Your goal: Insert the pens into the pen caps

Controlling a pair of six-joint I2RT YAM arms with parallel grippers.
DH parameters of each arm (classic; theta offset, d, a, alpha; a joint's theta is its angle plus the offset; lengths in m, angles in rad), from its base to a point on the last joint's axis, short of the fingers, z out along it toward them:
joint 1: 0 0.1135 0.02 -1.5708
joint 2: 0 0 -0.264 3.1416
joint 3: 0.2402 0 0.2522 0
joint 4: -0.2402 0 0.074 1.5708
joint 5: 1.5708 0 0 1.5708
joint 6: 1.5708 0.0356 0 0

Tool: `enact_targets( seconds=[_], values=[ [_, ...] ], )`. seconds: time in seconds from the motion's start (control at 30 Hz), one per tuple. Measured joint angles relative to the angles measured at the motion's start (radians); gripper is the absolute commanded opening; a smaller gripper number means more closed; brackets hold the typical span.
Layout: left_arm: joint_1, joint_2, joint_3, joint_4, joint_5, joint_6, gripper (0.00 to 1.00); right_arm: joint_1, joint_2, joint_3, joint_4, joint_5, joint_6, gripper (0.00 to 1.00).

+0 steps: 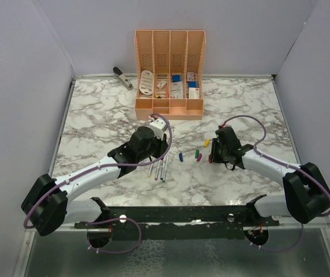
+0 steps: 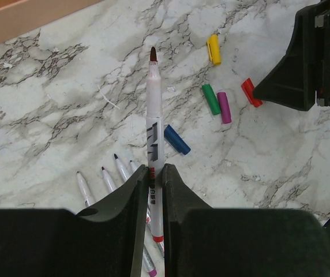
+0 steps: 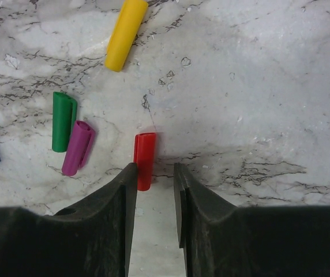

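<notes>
My left gripper [image 2: 155, 171] is shut on a pale pen [image 2: 155, 109] with a dark red tip, held above the marble table with the tip pointing away. Four more pens [image 2: 108, 179] lie on the table below it, also seen in the top view [image 1: 160, 169]. The yellow cap [image 2: 213, 49], green cap [image 2: 211, 99], magenta cap [image 2: 224, 107], red cap [image 2: 249, 92] and blue cap [image 2: 177, 139] lie loose to the right. My right gripper [image 3: 155, 168] stands open low over the table. The red cap [image 3: 145, 152] lies flat between the tips of its fingers, close to the left one.
A peach desk organiser [image 1: 169, 107] with several small items stands at the back middle. A grey stapler [image 1: 122, 78] lies at the back left. The two grippers are close together, and the right gripper's black body [image 2: 309, 63] shows in the left wrist view.
</notes>
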Motion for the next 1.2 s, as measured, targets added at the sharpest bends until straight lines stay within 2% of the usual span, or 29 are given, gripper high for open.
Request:
enact_targets(
  seconds=[0.73, 1.0, 1.2],
  values=[
    [-0.005, -0.003, -0.018, 0.061, 0.039, 0.019, 0.00, 0.021, 0.074, 0.034, 0.018, 0.037, 0.015, 0.32],
    [-0.005, 0.003, -0.018, 0.068, 0.047, 0.023, 0.00, 0.024, 0.121, 0.074, 0.013, 0.043, 0.034, 0.02],
    [-0.005, 0.005, -0.018, 0.079, 0.047, 0.027, 0.00, 0.032, 0.126, 0.091, -0.018, 0.058, 0.052, 0.01]
  ],
)
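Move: The red cap lies almost under the right fingertips, about 1 cm ahead, 1 cm to their left and 1 cm below. Beyond it the yellow cap is roughly 9 cm ahead and 2 cm left of the hand; the purple one is some 2 cm ahead and 6 cm left, the green one 4 cm ahead and 7 cm left. From the left hand, which already holds a pen, the red cap is about 21 cm right, 3 cm back and 13 cm below. The right fingers close on the red cap and pinch its forward part from both sides, after staying open while the hand eases about 1.5 cm forward, some 1 cm left and a little down over the cap. The wrist hardly turns. The left hand keeps its hold on the pen up in the air. ##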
